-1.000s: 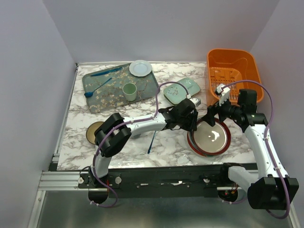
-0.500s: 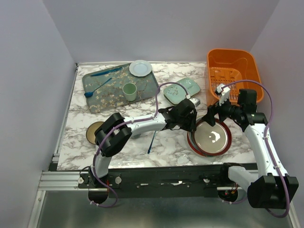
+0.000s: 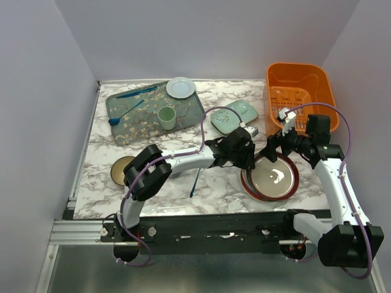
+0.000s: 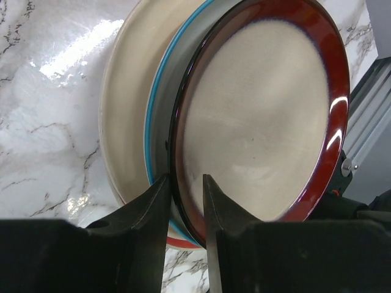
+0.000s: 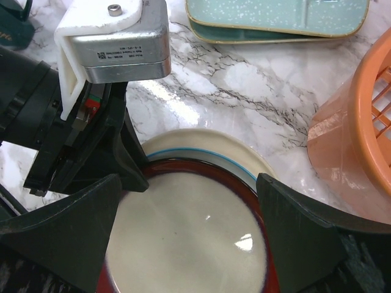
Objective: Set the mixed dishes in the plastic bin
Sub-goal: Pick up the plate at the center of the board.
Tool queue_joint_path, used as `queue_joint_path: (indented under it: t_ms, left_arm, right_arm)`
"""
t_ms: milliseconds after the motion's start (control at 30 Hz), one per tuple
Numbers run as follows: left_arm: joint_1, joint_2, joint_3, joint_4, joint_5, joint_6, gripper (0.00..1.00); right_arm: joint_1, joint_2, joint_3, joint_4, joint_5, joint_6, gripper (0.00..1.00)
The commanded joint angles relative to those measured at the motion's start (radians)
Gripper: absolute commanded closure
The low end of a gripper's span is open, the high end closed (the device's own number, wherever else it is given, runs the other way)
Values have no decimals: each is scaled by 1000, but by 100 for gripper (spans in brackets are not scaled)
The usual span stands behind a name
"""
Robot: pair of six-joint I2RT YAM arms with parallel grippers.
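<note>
A stack of plates lies at the front right, topped by a red-rimmed plate (image 3: pixel 273 177) (image 4: pixel 263 122) (image 5: pixel 189 244) with a cream centre. Under it are a blue-rimmed plate (image 4: pixel 160 122) and a cream plate (image 4: pixel 125 104). My left gripper (image 3: pixel 249 160) (image 4: pixel 186 183) is shut on the top plate's left rim, one finger under it and one on its face, tipping that edge up. Over the same plate my right gripper (image 3: pixel 273 149) (image 5: pixel 189 183) stands wide open, holding nothing. The orange plastic bin (image 3: pixel 299 66) (image 5: pixel 360 140) stands at the back right. A pale-green divided dish (image 3: pixel 234 116) (image 5: pixel 275 18) lies left of it.
A dark floral tray (image 3: pixel 131 119) at the back left carries a pale-green cup (image 3: pixel 167 117), a small white plate (image 3: pixel 181 87) and blue utensils. A tan bowl (image 3: pixel 122 169) sits near the left front edge. A blue utensil (image 3: pixel 195 180) lies on the marble under my left arm.
Both arms stay almost where they were. The bright reflection on the top plate has shrunk and shifted, so the plate has tilted slightly in my left gripper.
</note>
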State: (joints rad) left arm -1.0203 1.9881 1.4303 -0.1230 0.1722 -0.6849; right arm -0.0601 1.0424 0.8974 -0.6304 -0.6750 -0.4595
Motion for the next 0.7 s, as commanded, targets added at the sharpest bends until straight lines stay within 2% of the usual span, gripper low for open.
queue_joint_path:
  t_ms: [0, 67, 167, 200, 267, 500, 667]
  left_arm:
    - [-8, 34, 13, 51, 73, -30, 69]
    - [-7, 40, 16, 60, 81, -41, 73]
    - [-6, 43, 10, 75, 73, -53, 84]
    - [-3, 35, 2, 98, 72, -59, 92]
    - [3, 25, -24, 117, 67, -83, 100]
    - [68, -93, -174, 370, 124, -203, 100]
    - [107, -163, -249, 428, 148, -223, 100]
  right_arm:
    - [-7, 5, 35, -12, -24, 8, 0]
    - [-9, 7, 35, -12, -26, 10, 0]
    - [-10, 7, 35, -14, -28, 10, 0]
    - [-10, 7, 37, -15, -28, 10, 0]
    - [-12, 8, 37, -15, -32, 10, 0]
    - [-15, 2, 40, -22, -47, 4, 0]
    - [-17, 2, 43, -34, -69, -25, 0]
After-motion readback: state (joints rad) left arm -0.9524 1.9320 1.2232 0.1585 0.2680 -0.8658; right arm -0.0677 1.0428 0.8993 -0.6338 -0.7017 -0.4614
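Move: The middle of the top plate, the one with the dark red rim, is about 9 cm to the right of my left hand and 3 cm back, roughly level with it; its near-left rim already sits between my half-open fingers. The plates under it are centred about 7 cm right, 2 cm back and 3 cm lower. The green dishes stand some 21 cm ahead and 6 cm left. From my right hand the plate lies about 6 cm back, 9 cm below, neither left nor right. With my left hand I nudge about 1 cm right, over the rim of the red-rimmed plate, and shut my fingers from roughly a third open, pinching that rim. Then I reverse and draw it some 2 cm to the left and slightly forward, tipping my fingertips up by 10 to 15 degrees as I go. ##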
